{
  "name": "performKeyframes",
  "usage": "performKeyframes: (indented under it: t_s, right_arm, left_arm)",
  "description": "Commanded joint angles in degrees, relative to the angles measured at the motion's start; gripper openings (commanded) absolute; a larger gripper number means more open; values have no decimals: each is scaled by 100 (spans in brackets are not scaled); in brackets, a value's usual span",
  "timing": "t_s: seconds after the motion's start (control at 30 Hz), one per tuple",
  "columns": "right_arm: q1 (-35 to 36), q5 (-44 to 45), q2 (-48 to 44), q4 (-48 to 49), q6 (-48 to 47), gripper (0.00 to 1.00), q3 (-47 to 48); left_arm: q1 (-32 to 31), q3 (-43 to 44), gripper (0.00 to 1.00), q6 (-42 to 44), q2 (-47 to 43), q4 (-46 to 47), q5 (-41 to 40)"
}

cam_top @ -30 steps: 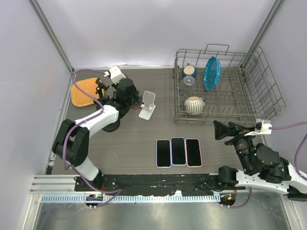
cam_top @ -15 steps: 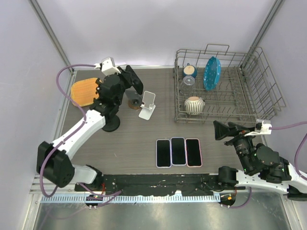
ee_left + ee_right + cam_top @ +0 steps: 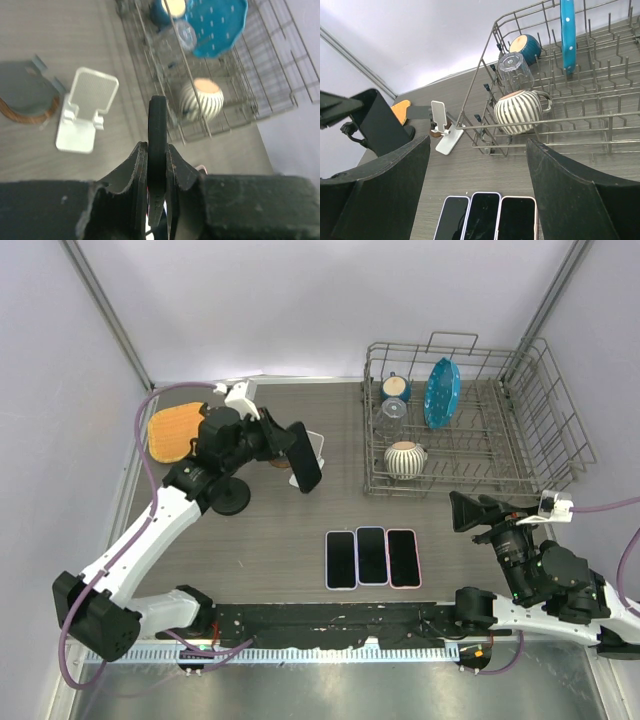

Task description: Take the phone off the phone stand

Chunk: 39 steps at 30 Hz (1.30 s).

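My left gripper (image 3: 287,442) is shut on a black phone (image 3: 306,457) and holds it in the air, just in front of the white phone stand (image 3: 318,443). In the left wrist view the phone (image 3: 158,125) stands edge-on between the fingers of the left gripper (image 3: 157,148). The stand (image 3: 88,107) below it is empty. The right wrist view shows the stand (image 3: 442,128) empty and the held phone (image 3: 381,128) at the left. My right gripper (image 3: 468,512) is open and empty at the right, near the dish rack's front; its jaws (image 3: 477,150) stand wide apart.
Three phones (image 3: 371,557) lie side by side face up at the table's middle front. A wire dish rack (image 3: 560,455) with a striped cup, glass, blue mug and blue plate stands at the back right. An orange board (image 3: 170,432) and a black round base (image 3: 229,499) are at the left.
My left arm has swung right and forward. The black phone in its gripper now hangs in front of the stand. The right arm has barely moved.
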Motion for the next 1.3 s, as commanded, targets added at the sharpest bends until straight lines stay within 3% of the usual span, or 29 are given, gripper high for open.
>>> performKeyframes:
  t_s: [0.0,0.33,0.6,1.13,1.27]
  right_arm:
    - [54,178,-88,19,136,82,33]
    - [63,275,-106,1,145,82,33]
    - [80,319,-106,-8,162,82,33]
    - [89,363,-71,-17,154,82,33]
    - [107,363,-71,-25,154,82,33]
  left_arm:
    - [17,-343,0,-220,-544,-356,1123]
    - [-150,-1530,0,-422,-1107,-805,1589]
    - [-563,-2602,0,-818,-1143,-120,1589]
    - [-871,-2946,2,-625,-413,92,1590]
    - [-871,-2929,15,-519,-325,-172,1344]
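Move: The left hand already holds the black phone. The bare table just left of the row of laid-down phones lies some 18 cm back, 5 cm right and 29 cm below it. Level with that spot, the first phone is about 8 cm to the right of it, and the middle phone about 16 cm. The emptied white stand is roughly 6 cm ahead of the left hand, 3 cm right and 24 cm below. From the right hand the bare spot is some 34 cm left, about level fore and aft, 29 cm below. Down and back in one sweep, the left hand carries the held phone away from the white stand to the bare table left of the row, sinking about 20 cm and drawing back some 14, quickly at first and then easing into a slow last descent. On the way the wrist tips some 30 degrees further down and turns a little clockwise, while the fingers keep their pinch on the phone. ##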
